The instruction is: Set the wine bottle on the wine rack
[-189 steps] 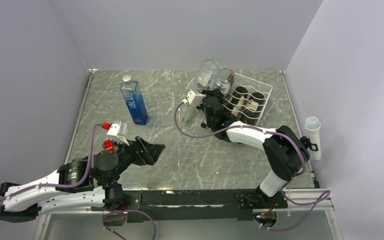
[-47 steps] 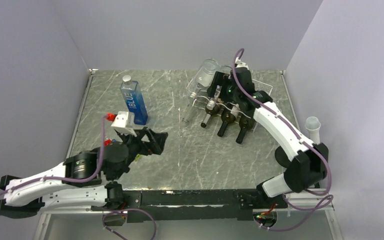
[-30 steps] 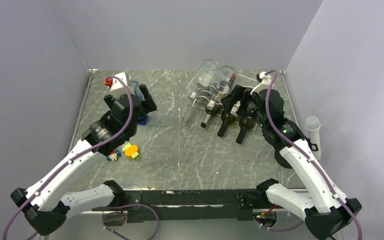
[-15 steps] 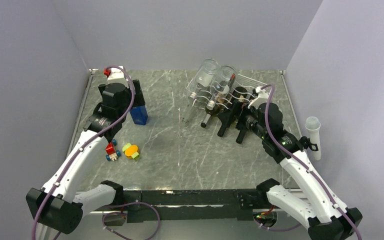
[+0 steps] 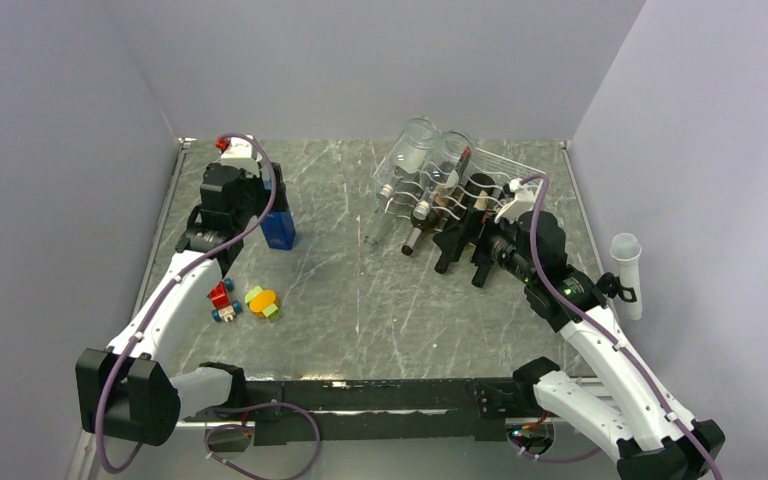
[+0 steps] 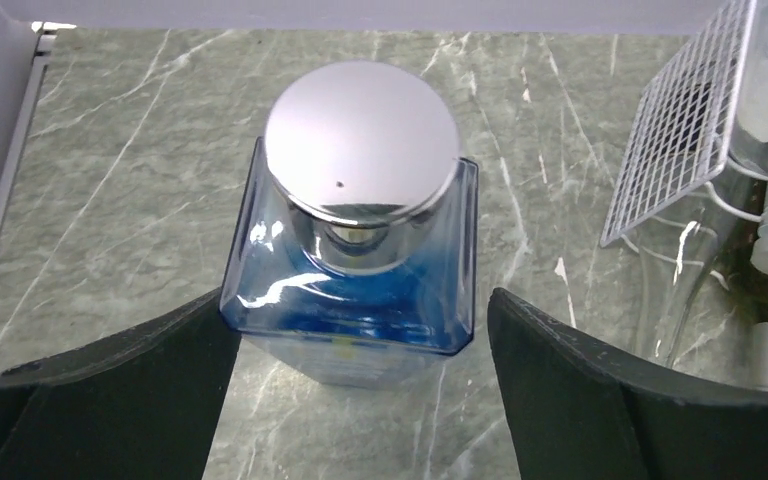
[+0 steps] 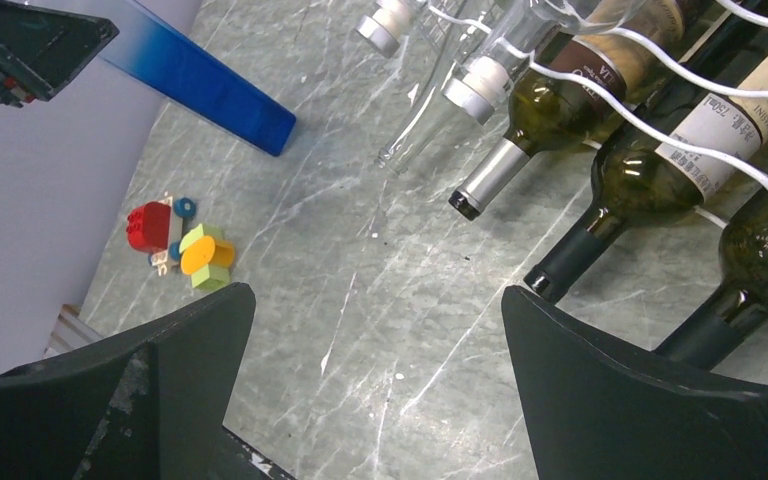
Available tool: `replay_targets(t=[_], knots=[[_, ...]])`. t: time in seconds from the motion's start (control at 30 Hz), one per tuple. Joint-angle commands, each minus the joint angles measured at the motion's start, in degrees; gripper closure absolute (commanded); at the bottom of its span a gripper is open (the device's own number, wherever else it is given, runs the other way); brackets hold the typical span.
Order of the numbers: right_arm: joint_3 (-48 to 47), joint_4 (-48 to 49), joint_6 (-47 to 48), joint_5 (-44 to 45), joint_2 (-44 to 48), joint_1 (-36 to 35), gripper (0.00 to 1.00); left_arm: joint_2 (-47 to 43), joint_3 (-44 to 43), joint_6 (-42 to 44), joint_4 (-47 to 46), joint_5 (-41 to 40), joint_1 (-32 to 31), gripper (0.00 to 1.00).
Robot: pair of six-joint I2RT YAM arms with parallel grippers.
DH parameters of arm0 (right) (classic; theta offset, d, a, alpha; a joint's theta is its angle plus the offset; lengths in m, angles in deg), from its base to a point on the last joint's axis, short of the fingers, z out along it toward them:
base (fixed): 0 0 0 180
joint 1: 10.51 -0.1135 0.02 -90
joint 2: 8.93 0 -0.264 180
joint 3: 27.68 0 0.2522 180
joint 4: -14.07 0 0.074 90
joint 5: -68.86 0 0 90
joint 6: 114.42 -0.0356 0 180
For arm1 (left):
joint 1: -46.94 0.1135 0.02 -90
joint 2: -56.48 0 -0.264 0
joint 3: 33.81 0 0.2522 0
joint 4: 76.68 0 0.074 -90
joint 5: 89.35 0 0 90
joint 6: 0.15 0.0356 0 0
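Observation:
A blue square bottle point(image 5: 278, 228) with a silver cap point(image 6: 362, 140) stands upright at the far left of the table. My left gripper point(image 5: 256, 200) is open and straddles it just below the shoulder point(image 6: 360, 320). The left finger point(image 6: 150, 370) is against the glass; the right finger point(image 6: 580, 380) stands a little off it. The white wire wine rack point(image 5: 500, 178) at the back right holds three clear bottles point(image 5: 415, 145) and three wine bottles point(image 7: 640, 180), necks pointing down toward me. My right gripper point(image 5: 467, 250) hangs open and holds nothing point(image 7: 375, 300), just in front of those necks.
Small coloured toy blocks point(image 5: 245, 298) lie on the table front left of the blue bottle, also in the right wrist view point(image 7: 185, 240). A white tube point(image 5: 627, 270) is mounted on the right wall. Grey walls close in the table on three sides.
My left arm has swung from the front up to the blue bottle and brought its jaws down around it. My right gripper has backed away from the rack toward me.

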Motion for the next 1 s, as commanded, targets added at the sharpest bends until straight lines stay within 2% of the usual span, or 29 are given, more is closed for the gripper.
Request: replay_targets(t=[0.0,0.1,0.23,0.3,0.37,0.4,0.77,0.97], knots=[[0.43,3.03,0.04,-1.24,0.64,-0.08,0.00,-0.92,1.45,-0.39,-8.24,3.80,0.42,0.09],[0.28,3.05,0.18,-1.30,0.75,-0.09,0.00,-0.84,1.76,-0.73,-8.68,3.95,0.42,0.22],[-0.57,2.02,1.54,-0.97,0.29,-0.09,0.00,0.09,0.29,-0.84,-6.43,4.51,0.42,0.49],[-0.74,1.73,2.56,-1.72,0.40,-0.09,0.00,0.21,-0.55,-0.91,-5.47,4.69,0.42,0.69],[-0.58,1.72,3.29,-2.58,0.79,-0.07,0.00,-0.34,-2.30,-1.50,-2.24,6.07,0.21,0.95],[-0.39,1.91,3.72,-3.17,1.03,-0.11,0.00,-0.94,-3.89,-2.14,-0.03,6.68,-0.28,0.99],[3.71,10.72,8.57,-17.52,3.87,-2.33,0.00,-16.74,-7.37,-14.53,4.08,20.42,-12.70,0.99],[6.95,15.90,11.79,-16.27,10.41,-11.06,0.00,-20.74,-4.93,-19.73,2.30,25.92,-20.79,0.99]])
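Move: The blue bottle stands between the open left fingers, its middle about 1 cm ahead of the left hand, 0 cm sideways and 6 cm lower. The wine rack's middle is some 42 cm to that hand's right, 8 cm farther out and 12 cm down; the yellow toy lies about 4 cm left and 15 cm back, 18 cm below. From the right hand, the blue bottle is about 43 cm left, 12 cm ahead and 6 cm down. Left hand pinches the blue bottle, swings it 20 cm back-right and up; right, open, shifts 7 cm left-back. ##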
